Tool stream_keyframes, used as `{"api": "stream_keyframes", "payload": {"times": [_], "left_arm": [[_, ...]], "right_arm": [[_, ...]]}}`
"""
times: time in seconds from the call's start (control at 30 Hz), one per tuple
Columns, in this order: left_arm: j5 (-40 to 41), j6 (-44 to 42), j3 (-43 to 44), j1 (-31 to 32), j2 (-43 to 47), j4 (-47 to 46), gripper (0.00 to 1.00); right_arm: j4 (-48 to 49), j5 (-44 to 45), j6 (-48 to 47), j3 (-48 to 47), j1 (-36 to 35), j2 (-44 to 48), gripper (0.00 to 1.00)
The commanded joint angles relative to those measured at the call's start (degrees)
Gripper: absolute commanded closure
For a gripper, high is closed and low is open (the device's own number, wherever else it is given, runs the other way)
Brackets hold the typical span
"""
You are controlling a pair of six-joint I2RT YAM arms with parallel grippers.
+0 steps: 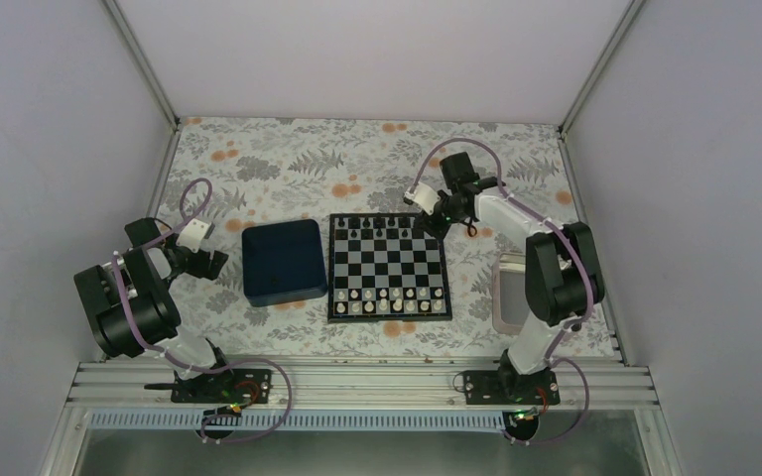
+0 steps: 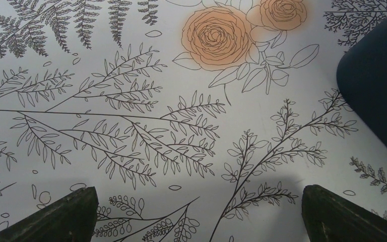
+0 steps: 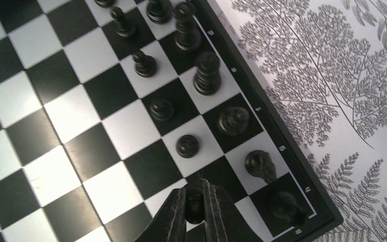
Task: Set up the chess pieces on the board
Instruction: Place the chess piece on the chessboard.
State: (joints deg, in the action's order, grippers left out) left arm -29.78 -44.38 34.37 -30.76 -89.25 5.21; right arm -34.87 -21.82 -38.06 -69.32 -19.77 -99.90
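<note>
The board (image 1: 388,266) lies mid-table, with black chess pieces (image 1: 382,229) in its two far rows. My right gripper (image 1: 436,221) hangs over the board's far right corner. In the right wrist view the gripper (image 3: 195,194) is shut on a small black pawn (image 3: 195,205), held just above a square in the second row, beside other black pieces (image 3: 207,74) standing on the board (image 3: 55,111). My left gripper (image 2: 196,212) is open over the bare flowered cloth, its fingers (image 2: 65,216) far apart with nothing between them.
A dark blue square tray (image 1: 281,261) sits just left of the board, and its corner (image 2: 378,85) shows in the left wrist view. White pieces (image 1: 387,300) fill the board's near rows. A silver tray (image 1: 502,294) lies by the right arm's base.
</note>
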Motion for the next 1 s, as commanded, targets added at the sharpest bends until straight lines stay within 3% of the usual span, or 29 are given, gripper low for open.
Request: {"api": "stream_keyframes", "payload": {"times": [0.0, 0.97], "left_arm": [[0.9, -0.9, -0.8, -0.2, 0.0, 0.7, 0.00], [1.2, -1.2, -0.6, -0.2, -1.5, 0.9, 0.00]], "right_arm": [[2.8, -2.0, -2.1, 1.0, 2.1, -2.9, 0.92], [4.0, -3.7, -2.6, -0.6, 3.5, -9.2, 0.91]]}}
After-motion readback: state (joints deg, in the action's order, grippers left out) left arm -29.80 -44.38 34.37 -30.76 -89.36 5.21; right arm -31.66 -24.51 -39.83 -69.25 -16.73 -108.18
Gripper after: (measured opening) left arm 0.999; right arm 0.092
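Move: The empty dark square g7 lies about 7 cm below the right hand, some 1 cm ahead and 1 cm to its right; that hand already holds a black pawn. The f7 pawn stands 3 cm left of the square, the g8 knight 3 cm beyond it, and the h8 rook 3 cm beyond and 3 cm right of it. From the left hand, g7 is roughly 6 cm ahead and 45 cm right. The right hand sinks about 5 cm towards g7, first edging forward and right, pawn still pinched. ##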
